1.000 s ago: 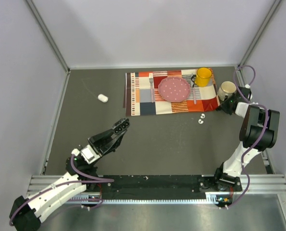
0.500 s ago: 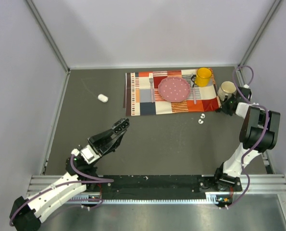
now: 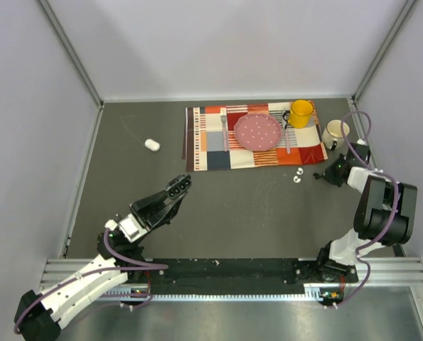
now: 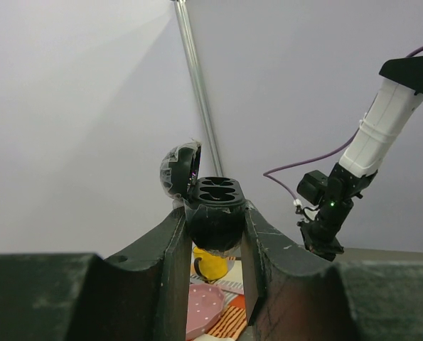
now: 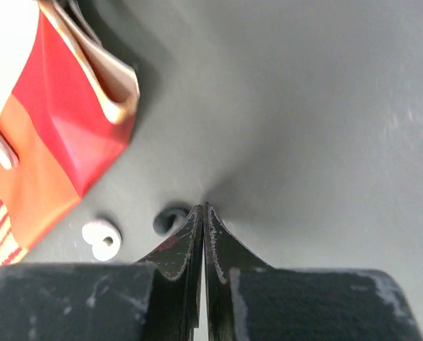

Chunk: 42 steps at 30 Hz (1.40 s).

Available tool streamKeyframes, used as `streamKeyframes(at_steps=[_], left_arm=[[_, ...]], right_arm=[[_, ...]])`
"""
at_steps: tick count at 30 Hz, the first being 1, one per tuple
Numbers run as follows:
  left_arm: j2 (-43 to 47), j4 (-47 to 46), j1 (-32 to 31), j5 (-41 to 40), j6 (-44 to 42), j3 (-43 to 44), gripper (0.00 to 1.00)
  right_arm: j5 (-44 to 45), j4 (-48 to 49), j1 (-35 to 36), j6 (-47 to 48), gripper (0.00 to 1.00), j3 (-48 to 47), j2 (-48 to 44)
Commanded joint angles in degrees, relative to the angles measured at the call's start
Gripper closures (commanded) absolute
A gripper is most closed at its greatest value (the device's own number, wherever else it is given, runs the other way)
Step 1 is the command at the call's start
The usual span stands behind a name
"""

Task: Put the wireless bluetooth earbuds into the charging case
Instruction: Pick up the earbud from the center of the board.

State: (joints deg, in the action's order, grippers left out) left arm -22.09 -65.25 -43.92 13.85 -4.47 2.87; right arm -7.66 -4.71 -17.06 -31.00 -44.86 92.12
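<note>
My left gripper (image 3: 180, 184) (image 4: 215, 210) hangs above the table at the near left, shut on the black charging case (image 3: 178, 185) (image 4: 217, 193). The case's lid stands open and its two sockets face up. Two white earbuds (image 3: 297, 175) lie on the table just off the placemat's near right corner; both show in the right wrist view. A black earbud (image 5: 170, 219) lies on the table just left of my right gripper's (image 3: 318, 175) (image 5: 204, 207) fingertips. That gripper is down at the table, shut, with nothing between its fingers.
A checked placemat (image 3: 211, 153) at the back carries a pink plate (image 3: 257, 132), a yellow mug (image 3: 301, 113), a fork (image 3: 224, 128) and a knife (image 3: 288, 142). A white mug (image 3: 335, 131) stands right of it. A white oval pod (image 3: 151, 145) lies at the left.
The right gripper has moved from beside the white mug toward the near side, low over the table by the earbuds, and its jaws have closed. The left arm has not moved.
</note>
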Motion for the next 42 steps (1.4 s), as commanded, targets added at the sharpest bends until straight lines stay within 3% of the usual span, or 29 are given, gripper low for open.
streamKeyframes(at_steps=[1, 4, 5, 9, 28, 42], left_arm=[[1.1, -2.3, 0.2, -0.1, 0.7, -4.6, 1.0], [1.4, -2.5, 0.2, -0.2, 0.9, -4.8, 1.0], [1.6, -2.4, 0.2, -0.2, 0.9, -4.9, 1.0], [2.0, -2.0, 0.2, 0.2, 1.2, -5.0, 1.0], [5.7, 2.0, 0.2, -0.6, 0.2, -4.9, 1.0], [5.5, 2.2, 0.2, -0.8, 0.2, -4.8, 1.0]], right_arm=[[-2.4, -2.2, -0.3, 0.7, 1.0, 5.5, -6.9], [-2.2, -2.3, -0.3, 0.9, 0.94, 7.8, -10.3], [-1.0, -2.4, -0.3, 1.4, 0.87, 7.9, -10.9], [-0.3, -3.5, -0.3, 1.7, 0.8, 6.9, -12.2], [-3.6, 0.7, -0.4, 0.2, 0.76, -2.4, -0.9], [-7.5, 0.8, -0.4, 1.2, 0.78, -0.7, 1.2]])
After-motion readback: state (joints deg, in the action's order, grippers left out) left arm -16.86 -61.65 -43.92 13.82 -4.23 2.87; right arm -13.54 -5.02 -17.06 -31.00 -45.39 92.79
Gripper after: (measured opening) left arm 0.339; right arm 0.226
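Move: The black earbud lies beside the right hand's shut fingertips, about 2 cm to their left, level with them front to back and 1 cm below. The two white earbuds lie some 7 cm left of it. The placemat's near corner is roughly 6 cm straight ahead of the hand, and the white mug about 15 cm ahead and 5 cm right. From the left hand, the black earbud is some 22 cm ahead, 50 cm right and 33 cm lower. Backward first: the right hand draws back low over the table by about 4 cm, veering slightly left, and parts its shut fingers partway there. It then arcs up and forward again towards the black earbud and sinks roughly 2 cm to set the open fingers astride it, edging left with a small roll. The left hand keeps the open case, easing up and back a little, then partly returning. ##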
